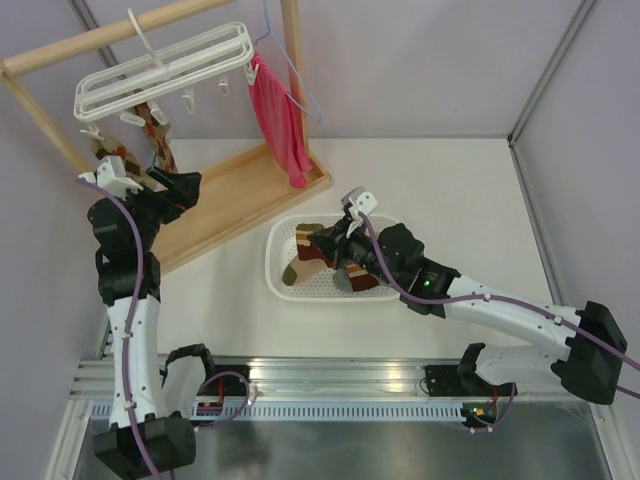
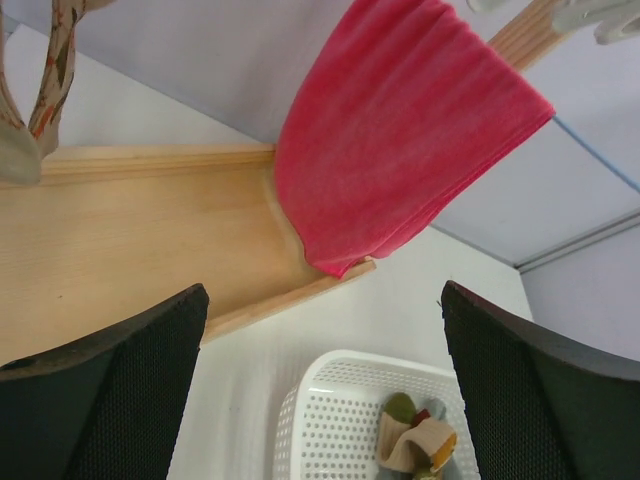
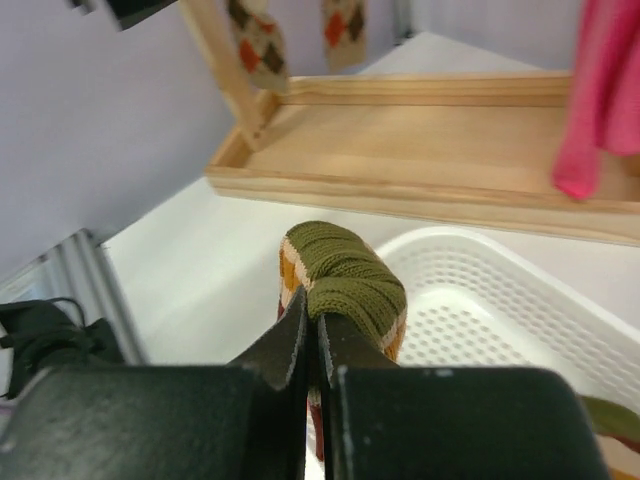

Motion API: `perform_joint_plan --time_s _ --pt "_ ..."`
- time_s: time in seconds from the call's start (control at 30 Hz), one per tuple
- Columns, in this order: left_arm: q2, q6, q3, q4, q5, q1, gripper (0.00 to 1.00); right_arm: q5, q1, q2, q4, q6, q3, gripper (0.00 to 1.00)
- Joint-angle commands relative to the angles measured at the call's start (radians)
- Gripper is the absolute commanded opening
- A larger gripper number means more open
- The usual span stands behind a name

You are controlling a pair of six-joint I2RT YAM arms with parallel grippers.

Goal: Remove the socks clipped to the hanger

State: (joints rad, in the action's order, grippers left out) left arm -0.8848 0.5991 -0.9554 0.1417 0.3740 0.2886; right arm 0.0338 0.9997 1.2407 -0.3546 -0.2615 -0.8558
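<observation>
The white hanger (image 1: 160, 65) hangs from a wooden rail at the back left. Argyle socks (image 1: 155, 130) still dangle from its clips and also show as socks (image 2: 55, 70) at the upper left of the left wrist view. My left gripper (image 1: 188, 185) is just right of and below them, open with nothing between its fingers (image 2: 110, 400). My right gripper (image 3: 312, 330) is shut on an olive-cuffed striped sock (image 3: 345, 280), held over the white mesh basket (image 1: 282, 275). Another sock (image 2: 420, 440) lies in that basket.
A red cloth (image 1: 280, 120) hangs on a thin blue wire hanger beside the rack's right post. The rack's wooden base tray (image 1: 235, 195) lies under the hanger, next to the basket. Grey walls close in the back and both sides.
</observation>
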Motion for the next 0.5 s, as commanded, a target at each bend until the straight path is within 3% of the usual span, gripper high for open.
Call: perform_joint_plan --time_s 0.0,0.2,0.47 --pt "0.114 -0.116 0.065 0.035 -0.127 -0.058 1.00 0.236 0.002 -0.095 0.129 0.080 0.001 0.01" --pt "0.176 -0.186 0.159 0.056 -0.182 -0.112 1.00 0.321 -0.038 -0.170 0.258 0.104 -0.025 0.01" --pt "0.198 -0.188 0.165 0.064 -0.135 -0.121 1.00 0.252 -0.059 -0.061 0.264 0.073 -0.057 0.01"
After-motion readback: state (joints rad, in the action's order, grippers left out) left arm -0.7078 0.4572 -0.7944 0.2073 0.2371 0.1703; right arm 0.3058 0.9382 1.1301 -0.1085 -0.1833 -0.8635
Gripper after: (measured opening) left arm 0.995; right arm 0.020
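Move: My right hand holds a striped sock over the near part of the white basket, whose middle is about 6 cm ahead, 5 cm to the right and 20 cm below. The socks already in it lie some 11 cm to the right of this hand, level with it and as far down; the pink cloth hangs roughly 29 cm ahead and 9 cm left, about at hand height. From my empty left hand the basket is about 33 cm right, 4 cm back and 27 cm down. I carry the held sock to the right over the basket, about 8 cm and some 4 cm forward, rising a couple of centimetres at first, then sinking about 3 towards the pile as the wrist swings roughly 20 degrees clockwise; those fingers stay shut. My left hand, fingers still wide open, backs off and drops from the hanger some 5 cm in all. ##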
